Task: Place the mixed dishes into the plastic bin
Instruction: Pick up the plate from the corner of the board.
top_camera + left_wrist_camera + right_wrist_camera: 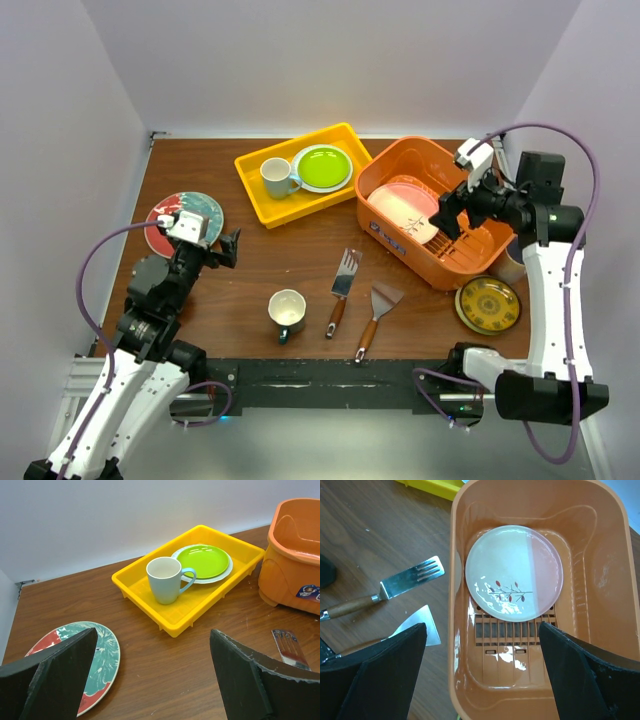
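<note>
The orange plastic bin (455,268) stands at the right, and a cream-and-pink plate (514,572) lies flat on its slotted bottom. My right gripper (450,214) hangs open above the bin (454,605), holding nothing. A red-and-teal plate (102,657) lies at the table's left, just left of my open, empty left gripper (228,248). A dark-teal mug (287,311) stands near the front middle. A yellow patterned plate (487,304) rests in front of the bin. A lime green plate (322,167) lies in the yellow tray.
The shallow yellow tray (262,206) at the back also holds a white mug (165,579) with a pale-blue handle. Two wooden-handled metal spatulas (342,288) (375,316) lie between the teal mug and the bin. White walls enclose the table.
</note>
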Motion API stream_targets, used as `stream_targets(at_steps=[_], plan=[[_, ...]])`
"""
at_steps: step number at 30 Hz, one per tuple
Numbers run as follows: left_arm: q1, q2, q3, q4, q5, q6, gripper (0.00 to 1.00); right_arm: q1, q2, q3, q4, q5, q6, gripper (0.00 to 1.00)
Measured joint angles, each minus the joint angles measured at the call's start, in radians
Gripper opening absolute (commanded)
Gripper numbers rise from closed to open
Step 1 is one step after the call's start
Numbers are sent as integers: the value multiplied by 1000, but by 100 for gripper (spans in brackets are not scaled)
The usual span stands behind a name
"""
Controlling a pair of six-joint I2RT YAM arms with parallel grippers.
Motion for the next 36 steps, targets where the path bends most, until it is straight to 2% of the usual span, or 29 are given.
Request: stream_targets(at_steps=[17,36], plan=[[0,20,0,0,0,-6,100,0,-167,-44,-153,44,-109,99],[0,5,-16,5,34,-16,100,1,-257,-129,-234,142,-122,99]])
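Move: The yellow-green plate at the near right corner of the board lies about 6 cm back of the right hand, 12 cm to its right and some 29 cm below. The cup beside it stands roughly 9 cm farther out than the plate and 5 cm farther right; the orange bin's middle is about 15 cm ahead of the hand and nearly in line, and the spatula about 11 cm back and 14 cm left. From the left hand the plate lies some 60 cm to the right and 3 cm back. Back towards the robot the right hand draws about 8 cm, away from the pink-and-white plate in the bin and closer to the yellow-green plate. It rises a little at first, then sinks to end some 3 cm lower, slowing as it goes, rolling its left side down about 10 degrees, fingers staying wide open and empty. ##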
